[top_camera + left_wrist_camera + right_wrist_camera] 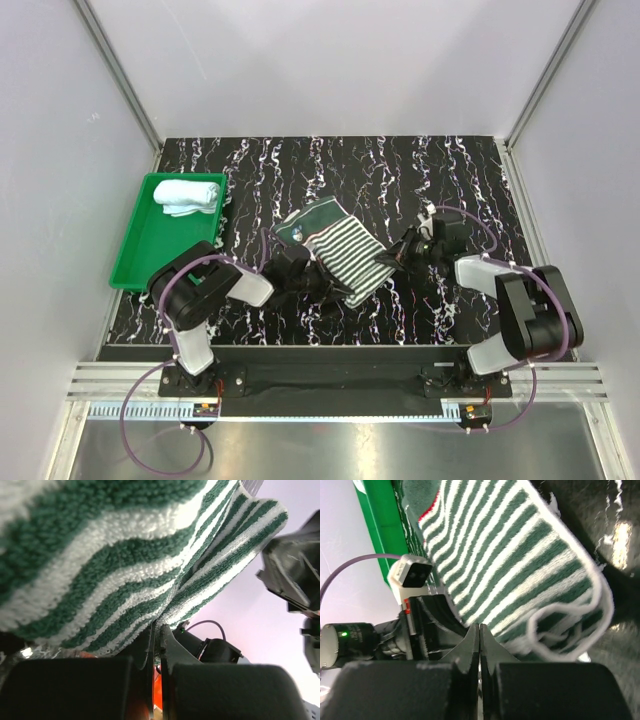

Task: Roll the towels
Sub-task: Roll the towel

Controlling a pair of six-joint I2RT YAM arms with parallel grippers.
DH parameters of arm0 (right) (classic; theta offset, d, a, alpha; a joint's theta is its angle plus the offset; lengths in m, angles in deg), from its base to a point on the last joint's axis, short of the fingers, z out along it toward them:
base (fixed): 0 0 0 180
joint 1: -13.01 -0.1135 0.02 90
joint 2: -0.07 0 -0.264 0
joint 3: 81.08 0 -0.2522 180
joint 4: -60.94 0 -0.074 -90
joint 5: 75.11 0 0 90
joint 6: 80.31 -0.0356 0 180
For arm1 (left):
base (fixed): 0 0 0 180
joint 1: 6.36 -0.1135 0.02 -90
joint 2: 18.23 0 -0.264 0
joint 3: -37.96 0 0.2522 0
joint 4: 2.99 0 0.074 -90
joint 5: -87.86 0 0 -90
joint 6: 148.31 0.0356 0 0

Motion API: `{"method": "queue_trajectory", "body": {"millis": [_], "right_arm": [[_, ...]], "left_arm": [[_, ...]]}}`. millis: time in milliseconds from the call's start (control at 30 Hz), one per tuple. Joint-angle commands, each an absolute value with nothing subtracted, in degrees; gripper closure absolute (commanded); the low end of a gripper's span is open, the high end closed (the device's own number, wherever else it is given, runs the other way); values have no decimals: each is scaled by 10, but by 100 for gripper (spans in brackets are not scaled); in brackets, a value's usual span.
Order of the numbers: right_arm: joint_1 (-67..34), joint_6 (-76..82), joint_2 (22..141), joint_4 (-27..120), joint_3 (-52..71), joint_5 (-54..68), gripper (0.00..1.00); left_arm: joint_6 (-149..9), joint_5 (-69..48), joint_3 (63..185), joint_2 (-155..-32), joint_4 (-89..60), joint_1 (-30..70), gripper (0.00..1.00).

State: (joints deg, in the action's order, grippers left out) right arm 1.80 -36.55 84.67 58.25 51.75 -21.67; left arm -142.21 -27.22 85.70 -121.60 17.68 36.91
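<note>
The striped towel [340, 250] lies partly folded mid-table, green and white up close [125, 570] [520, 565]. My left gripper [303, 270] [159, 627] is under its near-left edge, shut, with the cloth running down between the jaws. At its right edge my right gripper [393, 257] [480, 626] has its jaws pressed together on the towel's rim, beside a loose curled hem [560, 625]. The light blue towel [187, 196] sits rolled up at the far end of the green tray [130, 255].
The green tray stands at the table's left edge, and its rim [375, 510] shows past the towel. The left arm's wrist camera [412, 575] is close to my right gripper. White walls enclose the black marbled table [400, 170].
</note>
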Motion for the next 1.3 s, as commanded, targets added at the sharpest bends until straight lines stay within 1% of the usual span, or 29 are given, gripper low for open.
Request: {"method": "queue_trajectory", "body": {"millis": [0, 267, 467, 500, 533, 567, 600, 667, 700, 800, 867, 900, 933, 967, 1000, 1033, 1100, 1133, 1167, 1267], "right_arm": [[17, -377, 893, 684, 535, -238, 100], [17, -402, 1012, 857, 558, -256, 100], [17, -401, 1083, 937, 563, -248, 100], [16, -405, 1102, 947, 563, -249, 100], [17, -407, 1110, 956, 564, -250, 100], [17, -408, 1119, 974, 566, -252, 100], [17, -409, 1135, 982, 568, -252, 100], [17, -410, 1148, 997, 569, -253, 100], [17, -411, 1160, 1003, 569, -253, 100], [17, -410, 1170, 1009, 568, -254, 100], [17, -405, 1166, 1002, 567, -248, 100], [17, -401, 1164, 997, 567, -247, 100], [17, -399, 1162, 988, 567, -245, 100], [17, -395, 1158, 981, 567, -241, 100], [17, -393, 1156, 976, 566, -241, 100], [17, -391, 1154, 969, 565, -240, 100], [17, -387, 1149, 962, 562, -239, 100], [17, -386, 1149, 957, 562, -238, 100], [17, -384, 1145, 952, 561, -236, 100], [17, -380, 1142, 943, 558, -234, 100]], "left_arm": [[-1428, -268, 848, -1211, 185, 357, 100], [-1427, -267, 844, -1211, 179, 350, 100], [-1397, -251, 834, -1196, 166, 350, 100], [-1386, -247, 837, -1190, 144, 350, 100], [-1347, -235, 844, -1183, 121, 350, 97], [-1326, -227, 862, -1165, 93, 350, 91], [-1306, -218, 873, -1156, 33, 351, 82], [-1257, -195, 884, -1137, -11, 351, 73], [-1245, -193, 891, -1119, -38, 351, 65], [-1187, -163, 919, -1094, -115, 351, 60], [-1140, -120, 938, -1062, -187, 356, 59], [-1120, -99, 969, -1050, -217, 358, 59], [-1072, -40, 988, -1029, -252, 364, 59], [-1044, -7, 1007, -1020, -304, 384, 60], [-1013, 19, 1027, -1011, -320, 397, 60], [-948, 69, 1057, -996, -333, 413, 60], [-886, 130, 1090, -991, -365, 481, 59], [-824, 171, 1116, -997, -370, 527, 59], [-800, 188, 1128, -1007, -381, 547, 57], [-716, 211, 1162, -1053, -385, 618, 55]]}}
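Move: The right hand, fingers shut, hangs over the striped towel's right-hand near corner, which lies about 6 cm below it, some 2 cm to its left and about 1 cm farther out. The towel's plain green end is roughly 20 cm to its left and 9 cm farther out, also below. The left hand still pinches the towel's near-left edge; from there the right-hand corner lies about 7 cm ahead and 10 cm to the right, slightly lower. The right hand's closed fingertips come down about 6 cm onto the towel's right-hand corner, creep some 3 cm left and forward along it, then stay there. Meanwhile the left hand eases forward a little, opens its fingers to let go of the near-left edge, draws left and forward, then rises about 12 cm and swings back, its wrist turning over 60 degrees to point more downward. ##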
